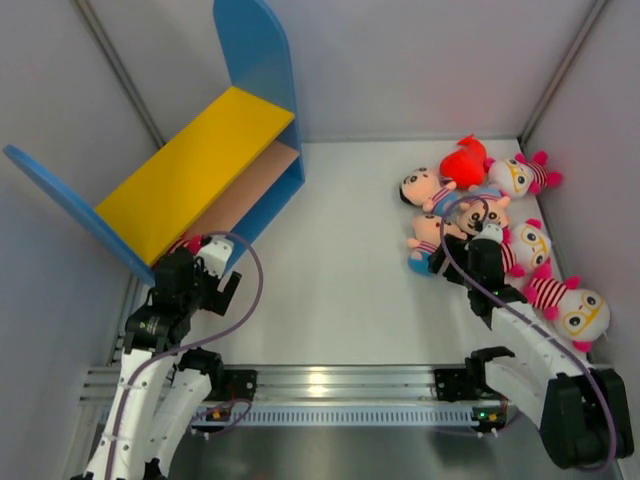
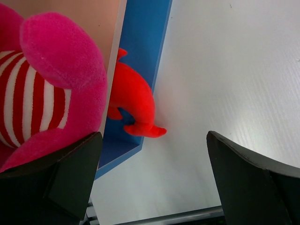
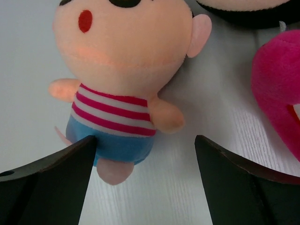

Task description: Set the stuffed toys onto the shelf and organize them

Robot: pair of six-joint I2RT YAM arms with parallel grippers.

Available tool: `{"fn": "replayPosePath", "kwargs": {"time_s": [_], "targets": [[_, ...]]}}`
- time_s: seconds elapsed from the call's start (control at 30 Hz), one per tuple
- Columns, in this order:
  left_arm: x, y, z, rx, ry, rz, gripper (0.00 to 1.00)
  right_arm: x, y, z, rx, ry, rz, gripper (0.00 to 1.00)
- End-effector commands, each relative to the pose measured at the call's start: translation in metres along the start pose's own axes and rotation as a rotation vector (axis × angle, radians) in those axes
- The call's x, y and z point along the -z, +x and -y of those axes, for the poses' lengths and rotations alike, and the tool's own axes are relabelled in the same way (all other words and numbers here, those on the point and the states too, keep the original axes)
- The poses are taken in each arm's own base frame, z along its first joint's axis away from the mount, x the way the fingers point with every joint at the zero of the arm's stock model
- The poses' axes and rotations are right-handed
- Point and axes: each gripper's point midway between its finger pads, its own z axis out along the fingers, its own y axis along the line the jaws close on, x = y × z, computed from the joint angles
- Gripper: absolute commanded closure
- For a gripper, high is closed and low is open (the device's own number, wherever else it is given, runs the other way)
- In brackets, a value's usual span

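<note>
The shelf stands at the left, its yellow board above the tan one. My left gripper hangs open at its near end, nothing between the fingers. Close on its left a striped, pink-footed toy lies on the tan board, and a red plush leans on the blue panel. At the right my right gripper is open above a peach-faced doll. The doll lies face up, its blue pants by the left finger of that gripper.
More toys lie in a cluster at the right: a red plush, two more peach-faced dolls and three white-faced ones. A pink foot lies just right of my right fingers. White walls close the table in.
</note>
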Motion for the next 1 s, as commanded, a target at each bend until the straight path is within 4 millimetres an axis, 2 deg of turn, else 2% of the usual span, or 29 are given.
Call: {"fn": "replayPosePath", "kwargs": {"time_s": [0.0,0.07,0.1,0.17,0.2,0.27,0.3,0.33,0.37,0.4,0.47,0.53,0.57,0.6,0.63,0.67,0.7,0.73,0.83,0.87,0.9,0.93,0.97], "targets": [[-0.003,-0.008,-0.007,0.024,-0.038,0.031,0.01,-0.021,-0.045,-0.023,-0.040,-0.016,0.113,0.13],[-0.001,-0.012,-0.007,0.023,-0.030,0.037,0.01,-0.031,-0.045,-0.035,-0.039,-0.063,0.099,0.13],[0.000,-0.012,-0.006,0.018,-0.018,0.035,0.01,-0.040,-0.037,-0.037,-0.034,-0.074,0.064,0.18],[0.008,-0.021,0.005,-0.008,0.063,0.057,0.01,-0.047,-0.041,-0.050,-0.053,-0.126,0.062,0.39],[0.010,-0.023,0.009,-0.017,0.092,0.059,0.01,-0.051,-0.037,-0.051,-0.058,-0.131,0.047,0.60],[0.020,-0.026,0.024,-0.059,0.194,0.063,0.01,-0.052,-0.042,-0.054,-0.051,-0.145,0.061,0.76],[0.030,-0.037,0.024,-0.079,0.216,0.090,0.01,-0.047,-0.045,-0.061,-0.041,-0.178,0.063,0.94],[0.037,-0.039,0.034,-0.099,0.281,0.095,0.01,-0.044,-0.055,-0.066,-0.027,-0.192,0.082,1.00],[0.042,-0.045,0.036,-0.104,0.302,0.109,0.01,-0.041,-0.054,-0.066,0.011,-0.191,0.069,1.00],[0.052,-0.058,0.035,-0.107,0.316,0.141,0.01,-0.032,-0.064,-0.074,0.037,-0.225,0.085,1.00],[0.063,-0.068,0.040,-0.120,0.367,0.163,0.01,-0.019,-0.080,-0.089,0.129,-0.269,0.084,1.00],[0.076,-0.085,0.038,-0.133,0.379,0.201,0.01,-0.001,-0.091,-0.112,0.200,-0.354,0.090,1.00],[0.080,-0.089,0.039,-0.136,0.391,0.215,0.01,0.009,-0.110,-0.125,0.239,-0.391,0.125,1.00],[0.086,-0.097,0.036,-0.142,0.387,0.231,0.01,0.018,-0.107,-0.134,0.260,-0.436,0.084,1.00],[0.089,-0.101,0.035,-0.146,0.386,0.239,0.01,0.026,-0.114,-0.144,0.277,-0.470,0.085,1.00],[0.090,-0.105,0.033,-0.155,0.382,0.249,0.01,0.040,-0.135,-0.162,0.315,-0.519,0.122,1.00],[0.094,-0.112,0.031,-0.167,0.377,0.268,0.01,0.047,-0.136,-0.170,0.333,-0.548,0.102,1.00],[0.095,-0.116,0.029,-0.189,0.372,0.278,0.01,0.060,-0.150,-0.190,0.360,-0.593,0.124,1.00],[0.100,-0.131,0.024,-0.213,0.370,0.302,0.01,0.077,-0.161,-0.215,0.367,-0.674,0.115,1.00],[0.102,-0.139,0.022,-0.217,0.369,0.317,0.01,0.091,-0.175,-0.230,0.352,-0.712,0.138,1.00],[0.104,-0.144,0.021,-0.225,0.369,0.327,0.01,0.090,-0.176,-0.238,0.350,-0.721,0.126,1.00],[0.106,-0.149,0.021,-0.245,0.381,0.345,0.01,0.106,-0.186,-0.259,0.355,-0.763,0.148,1.00],[0.110,-0.158,0.020,-0.263,0.382,0.367,0.01,0.110,-0.190,-0.269,0.334,-0.770,0.147,1.00]]}}
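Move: Ahead and to the left of the open right hand lies the striped-shirt doll in blue trousers, its middle about 7 cm forward, 5 cm left and 4 cm below. A second doll with black hair sits some 20 cm ahead and 5 cm left; a third is about 14 cm ahead, 9 cm right, and a pink toy some 19 cm right, 4 cm ahead. From the left hand the striped-shirt doll lies roughly 50 cm right, 10 cm ahead. Sliding forward about 5 cm and a little left, the right hand shuts its fingers on the doll's side by the arm, then hoists it some 27 cm while swinging left towards the shelf, turning counter-clockwise and tipping its fingers up. Meanwhile the open, empty left hand rises about 15 cm and draws left beside the shelf, turning clockwise. ##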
